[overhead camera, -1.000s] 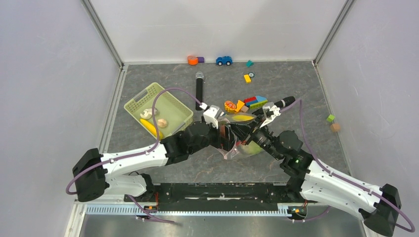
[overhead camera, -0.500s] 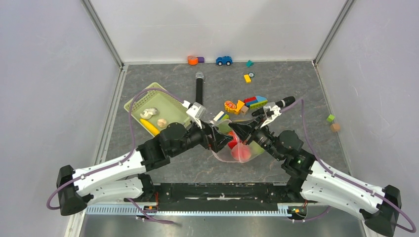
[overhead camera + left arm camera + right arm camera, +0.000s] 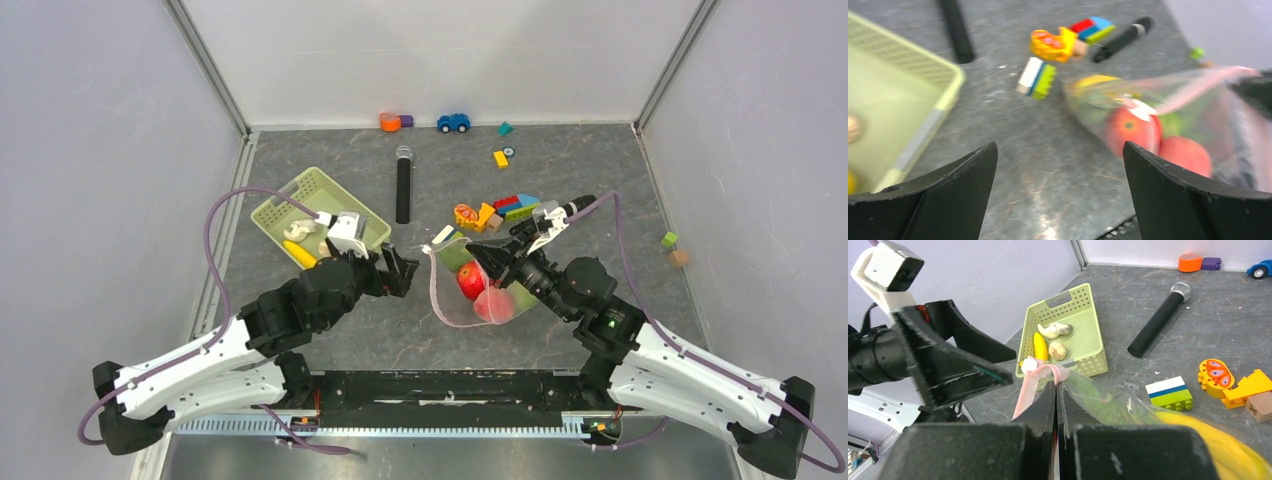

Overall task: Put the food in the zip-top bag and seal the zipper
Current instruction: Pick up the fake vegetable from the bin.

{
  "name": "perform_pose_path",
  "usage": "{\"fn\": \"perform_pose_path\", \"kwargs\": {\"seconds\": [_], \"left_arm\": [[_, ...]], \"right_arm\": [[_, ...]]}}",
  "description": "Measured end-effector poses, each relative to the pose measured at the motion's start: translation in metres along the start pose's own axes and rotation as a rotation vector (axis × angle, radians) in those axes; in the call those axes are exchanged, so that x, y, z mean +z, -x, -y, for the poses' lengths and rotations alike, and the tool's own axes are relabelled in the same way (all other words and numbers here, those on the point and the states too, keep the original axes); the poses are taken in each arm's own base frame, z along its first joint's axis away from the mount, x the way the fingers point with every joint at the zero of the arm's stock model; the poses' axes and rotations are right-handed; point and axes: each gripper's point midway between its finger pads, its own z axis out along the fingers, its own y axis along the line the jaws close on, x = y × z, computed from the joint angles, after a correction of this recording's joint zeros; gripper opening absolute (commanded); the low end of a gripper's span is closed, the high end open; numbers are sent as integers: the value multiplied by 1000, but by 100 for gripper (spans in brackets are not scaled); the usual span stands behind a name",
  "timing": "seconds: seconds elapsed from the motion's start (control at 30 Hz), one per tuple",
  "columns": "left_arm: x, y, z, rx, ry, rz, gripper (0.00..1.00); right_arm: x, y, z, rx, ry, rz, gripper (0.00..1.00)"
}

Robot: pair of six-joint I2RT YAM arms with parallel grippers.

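The clear zip-top bag [image 3: 478, 300] hangs from my right gripper [image 3: 481, 260], which is shut on its top edge by the pink zipper [image 3: 1034, 381]. Its mouth faces left. Inside lie a red tomato [image 3: 1132, 131], a pinkish fruit [image 3: 1189, 156], green pieces [image 3: 520, 296] and a yellow banana [image 3: 1094, 80]. My left gripper [image 3: 400, 272] stands open and holds nothing, left of the bag's mouth and apart from it. In the right wrist view the jaws [image 3: 1056, 386] pinch the film together.
A pale green basket [image 3: 290, 195] at the left holds a yellow piece [image 3: 1040, 346] and two pale pieces [image 3: 1057, 330]. A black microphone [image 3: 403, 186] lies behind. Coloured blocks [image 3: 495, 212] sit just beyond the bag. Small toys line the back wall.
My left gripper has pulled back to the left, out of the bag's mouth, toward the basket. The red tomato now shows inside the bag. The right gripper has held still.
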Motion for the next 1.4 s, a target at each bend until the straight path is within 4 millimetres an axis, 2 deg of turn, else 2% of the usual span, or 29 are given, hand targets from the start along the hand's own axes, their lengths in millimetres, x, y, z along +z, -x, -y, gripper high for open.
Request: {"fn": "perform_pose_path", "kwargs": {"seconds": [0.2, 0.3, 0.4, 0.6, 0.8, 0.93, 1.23, 1.4], "left_arm": [[9, 5, -68, 2, 289, -4, 100], [18, 11, -123, -65, 472, -7, 100], [25, 8, -175, -128, 627, -48, 100], [37, -11, -232, -190, 792, -144, 100], [56, -20, -262, -239, 834, -164, 100], [66, -23, -275, -245, 849, -143, 93], [69, -51, -306, -244, 953, -212, 87], [68, -63, -316, -247, 986, -250, 70]], "right_arm": [[-1, -3, 2, -20, -6, -16, 0], [-1, -4, 3, -30, -8, -24, 0], [-3, -6, 4, -40, -11, -35, 0], [-5, -6, 5, -56, -14, -43, 0], [-6, -9, 8, -68, -23, -58, 0], [-6, -13, 9, -74, -28, -70, 0], [-6, -16, 16, -96, -58, -81, 0], [-7, -18, 21, -104, -85, -89, 0]]}}
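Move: The garlic in the green bin lies about 17 cm ahead of the left hand, 21 cm to its left and 23 cm below it. On the bin floor with it, the yellow vegetable's middle is some 6 cm farther left and 3 cm nearer the base, and the white root is about 7 cm left of the garlic and 6 cm beyond it. From the right hand, which holds the bag, the garlic is roughly 15 cm ahead, 38 cm left and 27 cm down. Swing the open left gripper away from the bag, forward and about 20 cm to the left over the bin while sinking, turning it counter-clockwise some 45 degrees and tipping the fingers down. Then drop almost straight to bring them around the garlic, just starting to close. Keep the right fingers shut on the bag's edge, easing down a couple of centimetres. ##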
